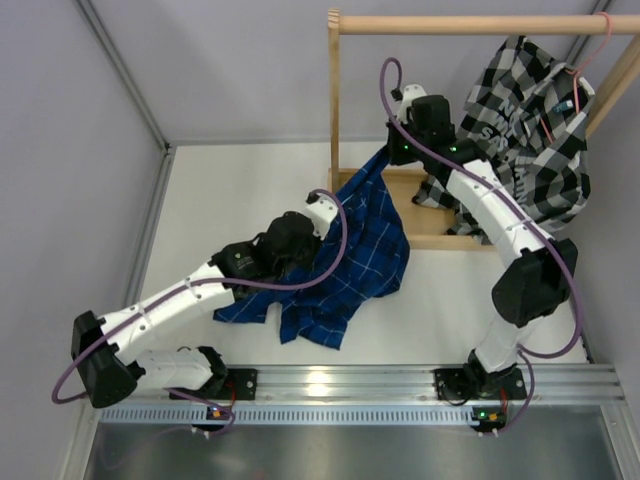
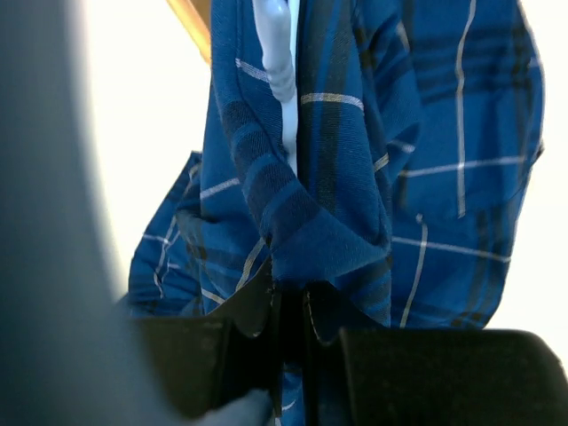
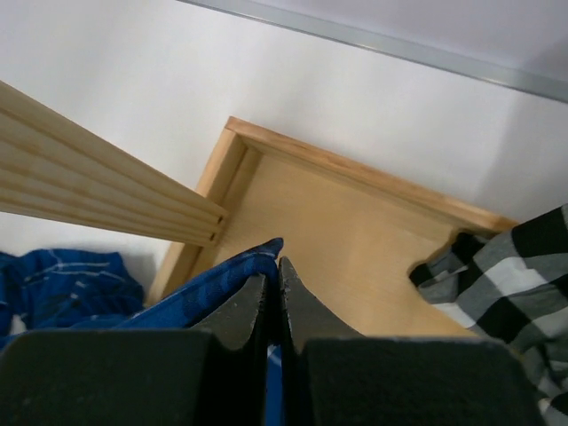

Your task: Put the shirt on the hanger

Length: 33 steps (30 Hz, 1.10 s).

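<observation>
The blue checked shirt (image 1: 360, 262) hangs stretched between both grippers, its lower part heaped on the white table. My left gripper (image 1: 322, 212) is shut on a fold of the shirt (image 2: 444, 133); its jaws (image 2: 288, 288) pinch the cloth. Straight above them a piece of the light-blue hanger (image 2: 282, 62) runs down into that fold, and the rest of it is hidden. My right gripper (image 1: 393, 155) holds an upper edge of the shirt over the rack's wooden base. In the right wrist view its jaws (image 3: 273, 271) are shut on a blue hem (image 3: 204, 288).
A wooden rack stands at the back right, with a post (image 1: 334, 90), a top rod (image 1: 470, 22) and a tray-like base (image 3: 337, 222). A black-and-white checked shirt (image 1: 540, 130) hangs there on a pink hanger (image 1: 598, 40). A metal rail (image 1: 400, 385) runs along the near edge.
</observation>
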Each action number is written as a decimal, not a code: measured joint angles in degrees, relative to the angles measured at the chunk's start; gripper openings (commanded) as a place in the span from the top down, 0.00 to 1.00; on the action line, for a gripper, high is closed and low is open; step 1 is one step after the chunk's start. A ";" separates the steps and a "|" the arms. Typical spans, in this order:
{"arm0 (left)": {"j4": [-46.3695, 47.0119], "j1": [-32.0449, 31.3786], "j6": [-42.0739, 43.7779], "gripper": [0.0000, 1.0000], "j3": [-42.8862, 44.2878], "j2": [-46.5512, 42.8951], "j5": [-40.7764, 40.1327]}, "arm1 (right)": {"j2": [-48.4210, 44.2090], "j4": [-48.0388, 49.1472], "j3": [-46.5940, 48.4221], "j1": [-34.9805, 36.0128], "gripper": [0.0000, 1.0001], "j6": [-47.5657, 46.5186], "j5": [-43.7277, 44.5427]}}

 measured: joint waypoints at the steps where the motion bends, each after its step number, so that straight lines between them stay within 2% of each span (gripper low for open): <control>1: -0.11 0.15 -0.09 1.00 -0.44 0.33 -0.02 | -0.22 -0.07 0.09 -0.26 1.00 1.40 -0.68; 10: -1.22 0.28 -1.51 1.00 -1.40 0.55 -0.79 | -1.64 1.97 -1.81 -2.86 1.00 6.01 -10.82; 13: -4.79 0.24 -2.89 1.00 0.26 0.55 -1.81 | -7.37 7.58 -10.82 -3.37 1.00 7.08 -13.81; 17: -11.10 0.09 -4.52 1.00 5.57 0.57 -2.36 | -19.98 15.23 -25.90 -2.58 1.00 10.56 -13.88; 20: -11.69 1.36 -4.46 1.00 10.23 0.57 0.46 | -29.97 21.05 -35.60 -0.28 1.00 14.29 -13.49; 22: -11.56 3.61 -4.28 1.00 14.12 0.81 4.96 | -34.10 25.64 -40.15 2.84 0.92 16.81 -13.64; 25: -10.01 8.76 -3.56 1.00 20.70 2.62 16.41 | -36.26 33.79 -46.47 6.95 0.82 21.51 -16.04; 28: -5.66 13.86 -2.71 1.00 22.86 4.13 29.57 | -35.78 35.41 -49.44 7.87 0.70 24.33 -19.82; 29: -4.37 15.61 -2.54 1.00 22.95 4.48 33.92 | -35.95 35.08 -49.79 7.85 0.58 24.37 -20.22; 30: -3.65 17.42 -2.25 1.00 22.99 4.83 38.45 | -36.74 34.62 -50.27 7.76 0.50 24.48 -20.41; 32: -2.99 20.24 -0.68 1.00 23.19 5.35 45.62 | -41.20 31.87 -52.09 6.80 0.36 23.80 -20.74; 33: -2.99 21.38 0.83 1.00 23.34 5.44 48.70 | -44.92 29.53 -52.85 6.12 0.34 23.26 -20.79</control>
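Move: My left hand still pinches the shirt over the hanger; the hanger's middle lies about 10 cm ahead of it and 6 cm right, roughly level. The shirt's body hangs some 7 cm right and 15 cm lower, and the rack's left post stands about 17 cm ahead, 3 cm right. From my right hand, shut on the stretched shoulder, the hanger's middle is about 10 cm back and 10 cm left, and the post some 12 cm left, 2 cm back. I keep the shirt and hanger pinched in my left hand, dip slightly, then lift them about 14 cm while that wrist swings clockwise and its left side sinks. With my right hand I draw the stretched shoulder back past the hanger's far end, about 20 cm in all, its left side rolling up some 30 degrees, and open the fingers on the way, letting go of the cloth. ##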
